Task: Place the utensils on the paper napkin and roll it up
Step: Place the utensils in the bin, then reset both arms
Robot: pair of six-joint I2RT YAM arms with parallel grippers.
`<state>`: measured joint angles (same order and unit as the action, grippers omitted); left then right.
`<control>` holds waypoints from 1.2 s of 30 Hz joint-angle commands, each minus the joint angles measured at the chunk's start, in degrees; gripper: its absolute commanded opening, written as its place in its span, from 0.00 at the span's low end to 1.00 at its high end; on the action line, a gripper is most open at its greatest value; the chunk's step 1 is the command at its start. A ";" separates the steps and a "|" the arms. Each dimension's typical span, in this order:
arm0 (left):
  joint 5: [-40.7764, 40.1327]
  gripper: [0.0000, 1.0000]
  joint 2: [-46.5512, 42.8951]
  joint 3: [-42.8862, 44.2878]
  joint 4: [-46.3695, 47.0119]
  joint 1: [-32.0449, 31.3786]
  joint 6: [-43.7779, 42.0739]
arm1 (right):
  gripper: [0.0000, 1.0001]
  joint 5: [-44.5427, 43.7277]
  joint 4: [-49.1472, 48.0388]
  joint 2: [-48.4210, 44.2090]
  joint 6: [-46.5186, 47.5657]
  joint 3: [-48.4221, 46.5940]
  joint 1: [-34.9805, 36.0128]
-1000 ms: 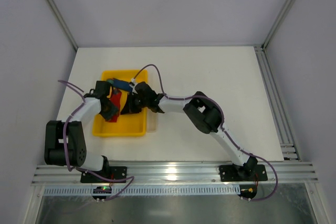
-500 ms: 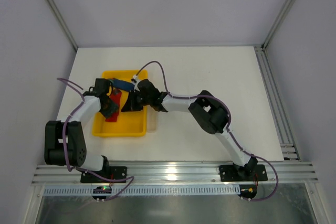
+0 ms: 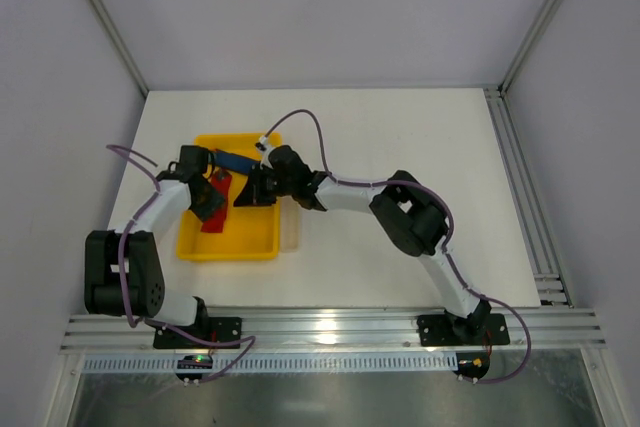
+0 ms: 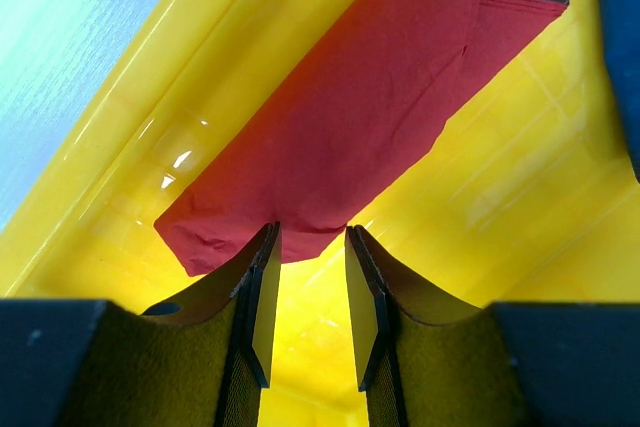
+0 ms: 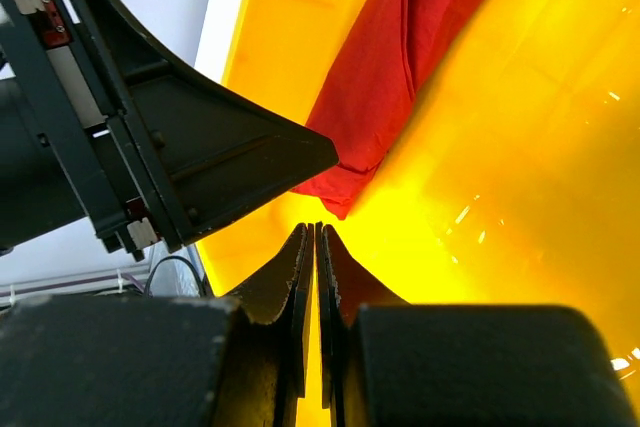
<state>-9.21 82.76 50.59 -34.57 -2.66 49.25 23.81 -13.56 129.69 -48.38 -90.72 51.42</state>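
The paper napkin [image 4: 340, 117] is a narrow red fold lying slantwise on the floor of the yellow tray [image 4: 140, 127]. In the top view the napkin [image 3: 213, 220] shows partly under the left arm. My left gripper [image 4: 308, 239] is open. Its fingertips stand at the napkin's near end, with its edge showing between them. My right gripper [image 5: 315, 229] is shut on nothing and hovers low over the tray floor, just short of the napkin's tip [image 5: 395, 57]. The utensils are partly in view at the napkin's far end.
A blue stick [image 3: 235, 160] lies at the far end of the tray [image 3: 230, 252], which sits left of centre on the white table. Both grippers [image 3: 208, 202] [image 3: 256, 190] crowd inside the tray. The left gripper's black finger [image 5: 200, 147] looms close beside the right one.
The right gripper has shifted a little toward the tray's far end and its elbow has swung right. The left jaws have spread very slightly. The napkin has stayed put.
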 commanded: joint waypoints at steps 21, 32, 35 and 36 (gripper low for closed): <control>8.94 0.99 -21.40 9.80 1.95 -20.71 -7.77 | 0.98 -31.08 30.92 -46.25 11.12 21.70 -1.67; 14.22 1.00 -38.36 1.19 6.61 -37.15 -9.00 | 0.98 -43.50 47.94 -77.90 7.60 35.16 0.44; 14.66 1.00 -41.96 -1.10 7.58 -38.12 -8.83 | 0.98 -42.89 46.09 -85.11 7.51 39.03 0.52; 14.66 1.00 -42.68 -1.98 7.76 -38.13 -8.82 | 0.98 -42.97 45.91 -86.78 7.77 39.99 0.52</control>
<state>4.01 42.78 49.93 -30.17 -40.32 41.28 -16.86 31.97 47.11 -40.25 -52.64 51.55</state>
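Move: Inside the yellow bin, the red napkin roll lies just under the left hand, its middle about 4 cm ahead and 4 cm below. From the right hand, that middle is some 6 cm left, 3 cm ahead and 7 cm down. Counted from the left hand, the blue cloth is about 12 cm ahead and 5 cm right, and the clear tray beside the bin is roughly level with it, 18 cm to the right. Backing out of the bin, both empty hands rise away from the napkin roll and swing right, then draw back, opening wide as they go. The left climbs about 20 cm and goes nearly as far right, over the bin's right side, while the right travels some 32 cm right across the tray to above the bare table; both turn clockwise and tip their fingers upward. ##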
